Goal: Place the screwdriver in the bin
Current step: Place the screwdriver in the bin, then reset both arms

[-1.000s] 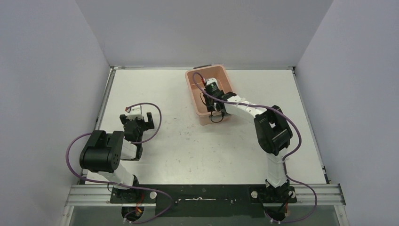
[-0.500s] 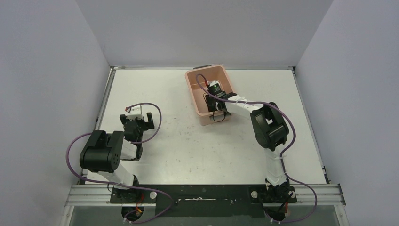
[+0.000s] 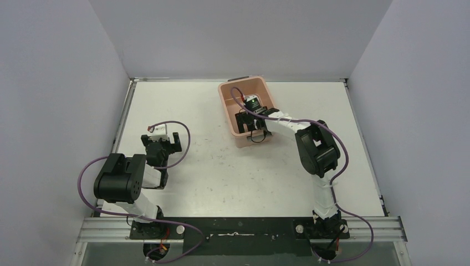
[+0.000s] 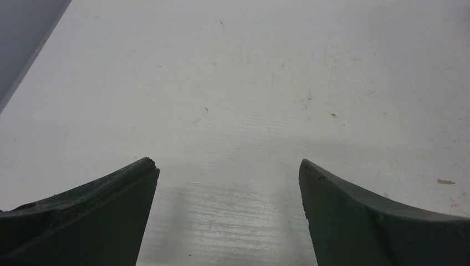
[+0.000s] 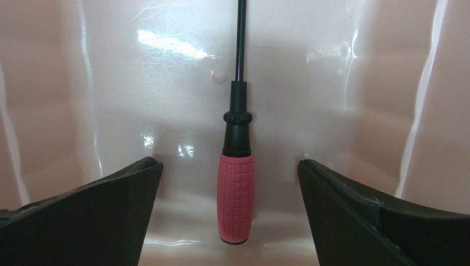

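Observation:
The screwdriver (image 5: 236,194), with a red gridded handle and a thin black shaft, lies on the floor of the salmon-pink bin (image 5: 166,72). My right gripper (image 5: 228,166) hangs over it with its jaws wide open, one on each side of the handle and touching nothing. From the top view the right gripper (image 3: 250,117) sits inside the bin (image 3: 231,105) at the table's back middle; the screwdriver is hidden there by the arm. My left gripper (image 4: 227,166) stands open over bare table, at the left (image 3: 161,138) in the top view.
The bin's walls rise close on both sides of the right gripper. Grey enclosure walls surround the white table (image 3: 221,172). A purple cable (image 3: 238,100) loops over the bin near the right wrist.
The right gripper has gone from shut to wide open inside the bin and dropped a little lower; the screwdriver now lies free on the bin floor. The left arm has not moved.

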You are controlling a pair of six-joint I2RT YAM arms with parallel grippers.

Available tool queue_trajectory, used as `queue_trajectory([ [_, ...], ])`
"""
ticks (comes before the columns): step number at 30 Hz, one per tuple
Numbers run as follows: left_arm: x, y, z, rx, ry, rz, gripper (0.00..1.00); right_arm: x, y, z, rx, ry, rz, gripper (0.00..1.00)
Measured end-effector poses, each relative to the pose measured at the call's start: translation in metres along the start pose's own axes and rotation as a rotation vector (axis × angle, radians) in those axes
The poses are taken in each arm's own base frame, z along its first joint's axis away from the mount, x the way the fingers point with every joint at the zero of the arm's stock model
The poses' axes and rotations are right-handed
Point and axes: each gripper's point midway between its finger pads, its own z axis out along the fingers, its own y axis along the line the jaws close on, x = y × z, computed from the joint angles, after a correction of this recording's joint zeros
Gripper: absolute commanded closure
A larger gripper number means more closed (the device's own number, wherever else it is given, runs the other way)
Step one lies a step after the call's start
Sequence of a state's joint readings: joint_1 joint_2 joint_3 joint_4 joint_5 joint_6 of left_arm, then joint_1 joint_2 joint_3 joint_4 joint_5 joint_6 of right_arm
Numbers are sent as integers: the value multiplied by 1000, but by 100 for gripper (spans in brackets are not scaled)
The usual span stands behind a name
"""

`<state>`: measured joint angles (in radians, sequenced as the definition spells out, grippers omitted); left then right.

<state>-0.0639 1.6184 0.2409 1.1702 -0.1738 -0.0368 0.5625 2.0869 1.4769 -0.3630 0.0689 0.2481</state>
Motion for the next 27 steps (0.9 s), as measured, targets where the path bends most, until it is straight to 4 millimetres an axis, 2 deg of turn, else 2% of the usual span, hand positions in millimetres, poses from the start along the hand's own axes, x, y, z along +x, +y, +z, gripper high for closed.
queue_trajectory([
  [6,0,0,0,0,0,0,3,-7,1,-6,-3,4,0,0],
  [11,0,0,0,0,0,0,3,-26,2,-18,-5,-14,2,0],
  [15,0,0,0,0,0,0,3,-52,4,-40,-6,-59,7,0],
  [23,0,0,0,0,0,0,3,-124,6,-99,-10,-208,11,0],
  [27,0,0,0,0,0,0,3,-147,4,-126,-7,-257,10,0],
])
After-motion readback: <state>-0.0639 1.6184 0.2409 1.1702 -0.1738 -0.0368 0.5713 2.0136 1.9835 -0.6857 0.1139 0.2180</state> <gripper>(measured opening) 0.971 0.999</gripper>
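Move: The right hand is low inside the bin, fingers wide open astride the released screwdriver, whose middle lies about 2 cm ahead, 1 cm left and 2 cm below. The bin's middle is some 6 cm ahead, 1 cm left and 3 cm above; its near grip is roughly 7 cm back, 2 cm right and 6 cm higher. From the idle left hand the screwdriver lies about 7 cm ahead, 30 cm right and 5 cm down. With its fingers already open and staying wide apart, the right hand starts slowly and then climbs quickly up out of the bin, about 19 cm in all, clear of the screwdriver's handle and touching nothing on the floor below. As it rises it drifts a little forward over the bin towards its far end, and the wrist tilts up some 15 degrees so that the fingers point farther forward. ##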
